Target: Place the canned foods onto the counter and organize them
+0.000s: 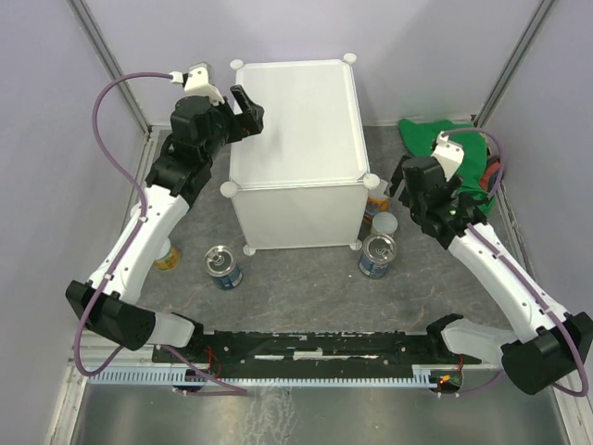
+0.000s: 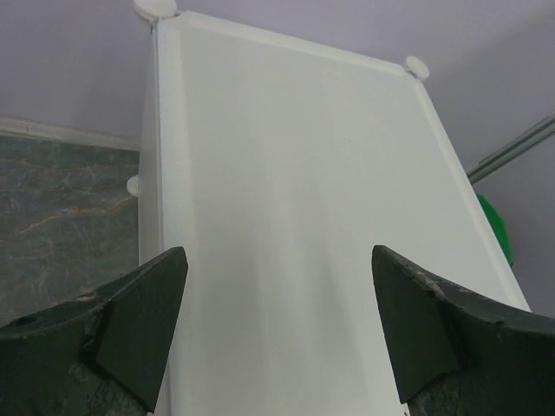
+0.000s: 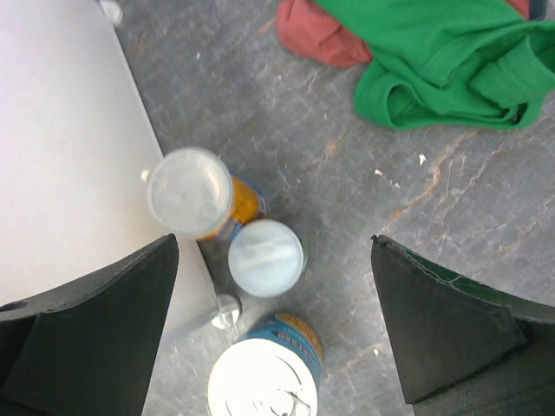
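The counter (image 1: 296, 120) is a white boxy cabinet in the middle; its flat top (image 2: 295, 173) is bare. My left gripper (image 1: 246, 109) (image 2: 277, 286) hovers open over the top's left edge, holding nothing. My right gripper (image 1: 412, 199) (image 3: 276, 286) hangs open above three cans on the floor by the counter's front right corner: an orange-labelled white-lidded can (image 3: 192, 192) (image 1: 376, 199), a white-lidded can (image 3: 265, 256) (image 1: 385, 224) and a blue can with a silver top (image 3: 269, 373) (image 1: 377, 255). Another blue can (image 1: 222, 266) stands front left. A yellow can (image 1: 167, 257) shows partly under the left arm.
A green cloth (image 1: 454, 148) (image 3: 442, 61) lies crumpled on the grey floor at the back right, with a red cloth (image 3: 316, 35) beside it. Purple walls close in the sides and back. The arm bases sit on a black rail (image 1: 306, 348) at the near edge.
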Robot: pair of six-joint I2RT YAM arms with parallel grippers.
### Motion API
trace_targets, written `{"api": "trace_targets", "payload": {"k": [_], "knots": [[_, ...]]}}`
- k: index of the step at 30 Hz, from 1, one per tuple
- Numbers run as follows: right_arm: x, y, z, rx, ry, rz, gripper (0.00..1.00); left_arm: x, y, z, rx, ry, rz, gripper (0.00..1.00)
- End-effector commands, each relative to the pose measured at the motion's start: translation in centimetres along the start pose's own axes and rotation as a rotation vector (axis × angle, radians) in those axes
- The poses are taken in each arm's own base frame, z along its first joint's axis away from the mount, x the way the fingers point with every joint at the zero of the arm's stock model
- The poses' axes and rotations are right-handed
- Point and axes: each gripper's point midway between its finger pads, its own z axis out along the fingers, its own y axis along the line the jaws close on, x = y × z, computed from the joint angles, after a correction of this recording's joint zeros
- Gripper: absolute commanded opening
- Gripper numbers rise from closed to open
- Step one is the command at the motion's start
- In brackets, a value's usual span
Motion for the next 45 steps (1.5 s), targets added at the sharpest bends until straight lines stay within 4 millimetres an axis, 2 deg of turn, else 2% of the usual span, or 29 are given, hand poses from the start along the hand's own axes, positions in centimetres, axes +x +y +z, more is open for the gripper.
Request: {"api": "trace_targets", "payload": {"k": [1, 8, 13, 16, 22, 27, 34, 45], "knots": [[1.7, -0.3, -2.3, -0.031, 0.024, -0.060, 1.00, -1.0, -0.5, -1.3, 0.021, -0.004, 0.061, 0.93], [5.4, -0.5, -5.1, -0.062, 0.095, -0.136, 0.99, -0.4, 0.1, -2.5, -0.010, 0.007, 0.068, 0.93], [8.8, -1.0, -6.7, -0.068, 0.151, -0.224, 0.98, -0.9, 0.1, -3.3, -0.007, -0.010, 0.053, 0.92], [10.9, -0.6, -7.6, -0.104, 0.174, -0.261, 0.98, -1.3, -0.1, -3.8, -0.001, -0.021, 0.040, 0.92], [12.8, 0.1, -8.8, -0.129, 0.156, -0.318, 0.99, -1.6, -0.5, -4.7, 0.013, -0.033, 0.020, 0.92], [14.4, 0.0, -9.0, -0.123, 0.157, -0.372, 1.00, -1.5, -0.7, -5.3, 0.021, -0.034, 0.007, 0.92], [17.3, -0.9, -8.3, -0.116, 0.197, -0.359, 1.00, -1.9, -0.8, -6.3, 0.025, -0.040, 0.007, 0.92], [19.1, 0.4, -6.7, -0.116, 0.175, -0.381, 1.00, -1.8, -0.2, -7.5, 0.009, -0.036, 0.027, 0.92]]}}
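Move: The blue can stands upright about 9 cm back and 8 cm left of the right hand, its middle some 18 cm below. The white-lidded can is roughly 7 cm beyond it and 2 cm to its right; the orange jar is 13 cm beyond it, about level sideways, and the white counter's near right foot is 4 cm farther out and 4 cm left of it. From the left hand the blue can lies some 19 cm back, 25 cm right and 33 cm down. With its fingers wide open and empty, the right hand sweeps back about 14 cm and left some 8 cm while sinking 13 cm towards the blue can, turning roughly 20 degrees counter-clockwise and tipping its fingers further down, until they hang just on the near side of the can's lid, with no touch to be seen. The left hand, also open and empty, draws back about 6 cm high by the counter's left side and ends about 2 cm higher. ##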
